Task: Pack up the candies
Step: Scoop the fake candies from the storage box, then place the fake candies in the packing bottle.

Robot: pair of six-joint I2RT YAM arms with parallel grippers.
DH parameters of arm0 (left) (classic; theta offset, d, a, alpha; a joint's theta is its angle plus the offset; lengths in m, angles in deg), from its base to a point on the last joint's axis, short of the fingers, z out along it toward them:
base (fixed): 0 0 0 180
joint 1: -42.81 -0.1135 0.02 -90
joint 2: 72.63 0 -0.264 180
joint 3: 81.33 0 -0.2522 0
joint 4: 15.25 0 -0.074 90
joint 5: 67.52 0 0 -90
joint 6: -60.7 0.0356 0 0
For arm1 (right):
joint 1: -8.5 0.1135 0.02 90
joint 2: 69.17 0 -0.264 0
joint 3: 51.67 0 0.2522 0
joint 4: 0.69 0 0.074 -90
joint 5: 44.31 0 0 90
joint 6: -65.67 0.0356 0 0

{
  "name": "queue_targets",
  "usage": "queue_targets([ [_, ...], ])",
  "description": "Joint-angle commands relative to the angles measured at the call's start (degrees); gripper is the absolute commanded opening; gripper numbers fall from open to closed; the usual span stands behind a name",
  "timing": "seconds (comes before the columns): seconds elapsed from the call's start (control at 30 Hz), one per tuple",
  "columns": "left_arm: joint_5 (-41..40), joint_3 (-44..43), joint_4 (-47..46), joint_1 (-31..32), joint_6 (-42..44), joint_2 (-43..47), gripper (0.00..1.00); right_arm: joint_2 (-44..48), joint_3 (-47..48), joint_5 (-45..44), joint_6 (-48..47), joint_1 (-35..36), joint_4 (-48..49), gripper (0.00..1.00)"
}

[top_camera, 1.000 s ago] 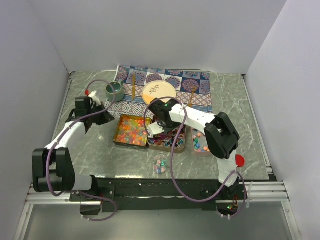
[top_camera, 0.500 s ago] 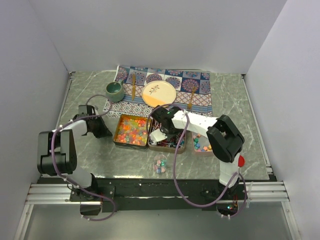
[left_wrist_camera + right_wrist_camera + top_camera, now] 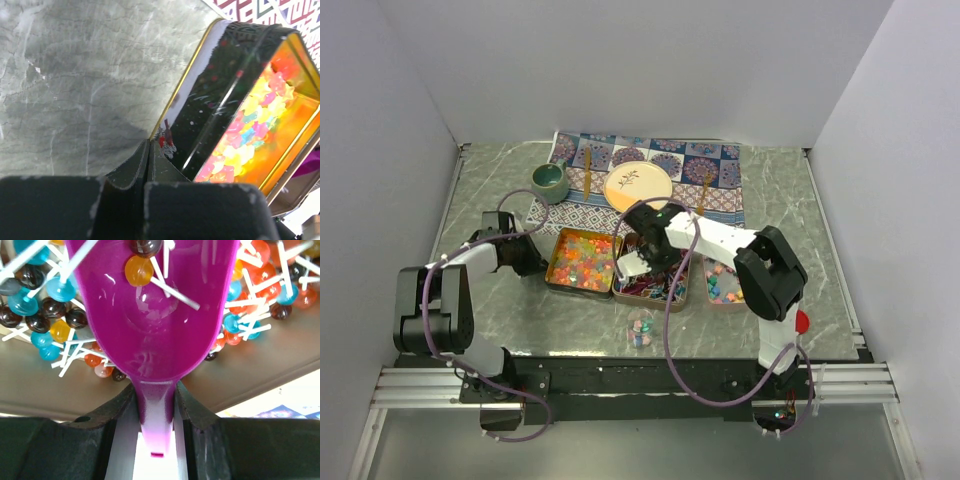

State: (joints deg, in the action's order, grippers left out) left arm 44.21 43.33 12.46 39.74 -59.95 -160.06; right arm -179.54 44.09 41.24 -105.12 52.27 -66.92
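Three open tins sit side by side. The left tin holds orange-yellow-red gummy candies. The middle tin holds small ball candies on white sticks. The right tin holds pastel pieces. My left gripper is shut and empty, its fingertips against the left tin's dark outer wall. My right gripper is shut on the handle of the purple scoop. The scoop's bowl lies in the middle tin with two candies at its far end.
A small clear cup with a few candies stands in front of the tins. A round red lid lies by the right arm's base. Behind the tins are a patterned mat, a plate and a green mug.
My left gripper came down and moved slightly toward the front, by the left tin's side. My right gripper shifted slightly left and forward with the scoop in the middle tin.
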Motion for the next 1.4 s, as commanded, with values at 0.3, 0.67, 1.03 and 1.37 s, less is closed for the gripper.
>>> queue_targets([
  [0.3,3.1,-0.3,-2.4,0.2,1.6,3.5,0.01,5.3,-0.7,24.4,-1.2,-10.4,-2.3,0.00],
  [0.67,10.8,-1.5,-3.2,-3.2,9.5,2.0,0.01,13.1,-7.1,33.4,0.0,-15.2,1.5,0.00],
  [1.03,11.2,-4.4,-3.5,-6.0,14.0,4.1,0.54,20.4,0.3,33.9,9.3,-19.0,-1.1,0.00],
  [1.37,12.7,-8.5,-3.7,-7.5,13.2,7.5,0.69,27.6,6.7,25.4,5.6,-15.6,-17.0,0.00],
])
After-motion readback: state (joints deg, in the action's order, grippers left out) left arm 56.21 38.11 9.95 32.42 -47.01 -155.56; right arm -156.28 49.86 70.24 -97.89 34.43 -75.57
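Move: The right hand, holding the purple scoop by its handle, has the lollipops' middle about 2 cm back, 3 cm left and 3 cm below. From that hand, the jelly candy tray sits level, some 17 cm left; the star candy tray about 12 cm right and 4 cm back; the clear storage box roughly 13 cm back and 6 cm left. The left hand's closed tips are at the jelly tray's left side, its middle about 8 cm right and 1 cm ahead. Back about 3 cm through the lollipops after a tiny forward start, the right hand rolls some 35 degrees so its fingers and the scoop swing towards its left, then climbs steeply out of the tray, about 16 cm up in all and drifting right, keeping its grip on the handle. The left hand stays beside the jelly tray, easing up, then opens, leaves the side and rises forward. ##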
